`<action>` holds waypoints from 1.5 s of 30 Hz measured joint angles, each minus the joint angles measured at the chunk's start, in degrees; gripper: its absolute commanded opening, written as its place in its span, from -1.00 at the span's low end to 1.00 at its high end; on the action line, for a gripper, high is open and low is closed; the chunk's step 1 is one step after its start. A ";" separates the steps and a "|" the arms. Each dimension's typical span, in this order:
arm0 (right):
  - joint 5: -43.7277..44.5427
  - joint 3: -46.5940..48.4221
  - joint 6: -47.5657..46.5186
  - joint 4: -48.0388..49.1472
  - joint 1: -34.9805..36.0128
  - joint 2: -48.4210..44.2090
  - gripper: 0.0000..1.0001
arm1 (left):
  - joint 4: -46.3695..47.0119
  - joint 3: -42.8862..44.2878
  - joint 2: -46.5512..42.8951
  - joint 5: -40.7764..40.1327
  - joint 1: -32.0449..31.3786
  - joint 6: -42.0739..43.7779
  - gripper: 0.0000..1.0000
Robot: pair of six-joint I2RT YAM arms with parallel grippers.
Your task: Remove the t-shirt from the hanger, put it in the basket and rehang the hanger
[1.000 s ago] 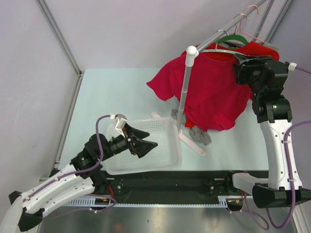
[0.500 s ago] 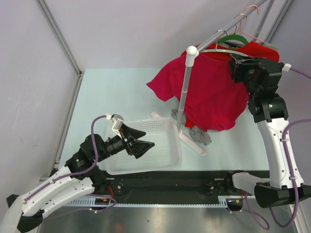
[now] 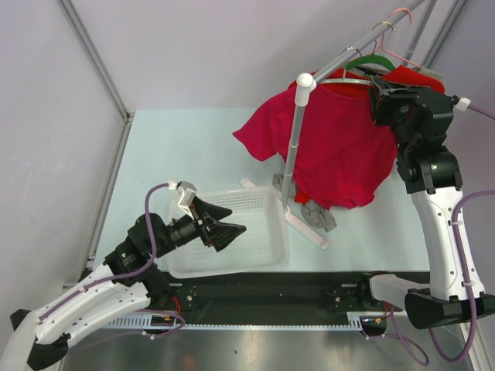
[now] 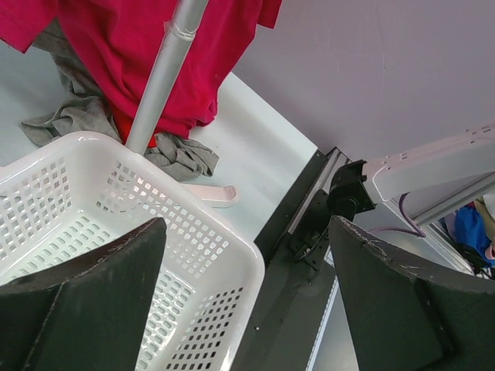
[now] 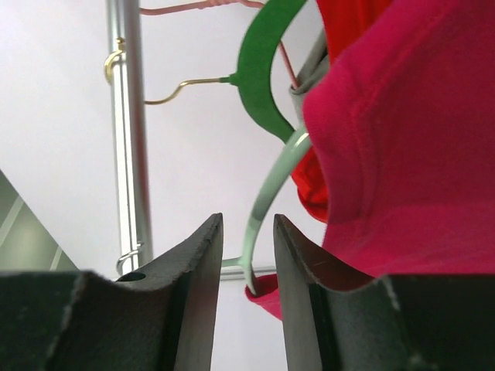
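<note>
The crimson t-shirt (image 3: pixel 332 151) hangs on the pale grey hanger (image 3: pixel 348 79) from the rack's rail. My right gripper (image 3: pixel 379 91) is up at the shirt's right shoulder. In the right wrist view its jaws (image 5: pixel 247 232) stand a narrow gap apart, and the hanger's pale arm (image 5: pixel 267 201) runs between the fingertips without being pinched. The crimson cloth (image 5: pixel 402 154) fills the right side of that view. My left gripper (image 3: pixel 232 226) is wide open and empty over the white basket (image 3: pixel 259 259); it also shows in the left wrist view (image 4: pixel 247 224).
A green hanger (image 5: pixel 267 69), a pink wire hanger (image 5: pixel 201 8) and a brighter red shirt (image 5: pixel 348 23) hang on the same metal rail (image 5: pixel 128 116). The rack's upright pole (image 3: pixel 296 139) stands in front of the shirt. Grey cloth (image 3: pixel 313 210) lies at its base.
My right gripper has moved up a little, closer to the hanger's shoulder. My left arm has drawn back a little to the left, still open over the basket.
</note>
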 measured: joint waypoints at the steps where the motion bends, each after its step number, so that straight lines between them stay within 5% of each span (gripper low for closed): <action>1: 0.09 0.33 0.00 -0.02 -0.02 0.04 -0.21 | 0.24 0.00 0.24 0.00 0.00 -0.02 0.81; 8: -0.04 1.44 0.07 0.07 -1.11 2.54 -0.20 | 1.31 0.00 3.63 0.24 -0.52 -0.13 0.81; 19: -0.42 1.46 1.70 2.21 -1.18 5.46 -0.66 | 0.37 0.00 3.30 0.02 -1.29 -2.62 0.82; 33: 2.12 5.16 2.47 3.52 2.23 7.93 -0.96 | -1.33 5.55 5.73 -3.04 -1.29 -0.94 0.84; 45: 5.53 12.00 -0.87 3.21 9.27 10.99 -1.00 | -3.89 8.04 5.27 -4.92 -1.29 0.50 0.84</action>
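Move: The right hand's half-open fingers face the pale hanger's bar beside the magenta t-shirt's collar, about 4 cm ahead, level sideways and 1 cm lower. The rod passes some 9 cm above the hand, 5 cm ahead and 3 cm left. The green hanger is roughly 9 cm ahead, 2 cm right and 1 cm up; the t-shirt's middle hangs 3 cm ahead, 5 cm left and 20 cm down. From the left hand, the bar is about 26 cm ahead, 31 cm right and 20 cm up. The right fingers pinch the pale hanger's bare bar next to the collar, after reaching forward about 3.5 cm with a slight dip to bring it between them. Keeping that pinch, the right hand then goes left and up, some 5 cm each way, speeding up towards the end and barely turning, to carry the hanger's hook clear of the rod. ##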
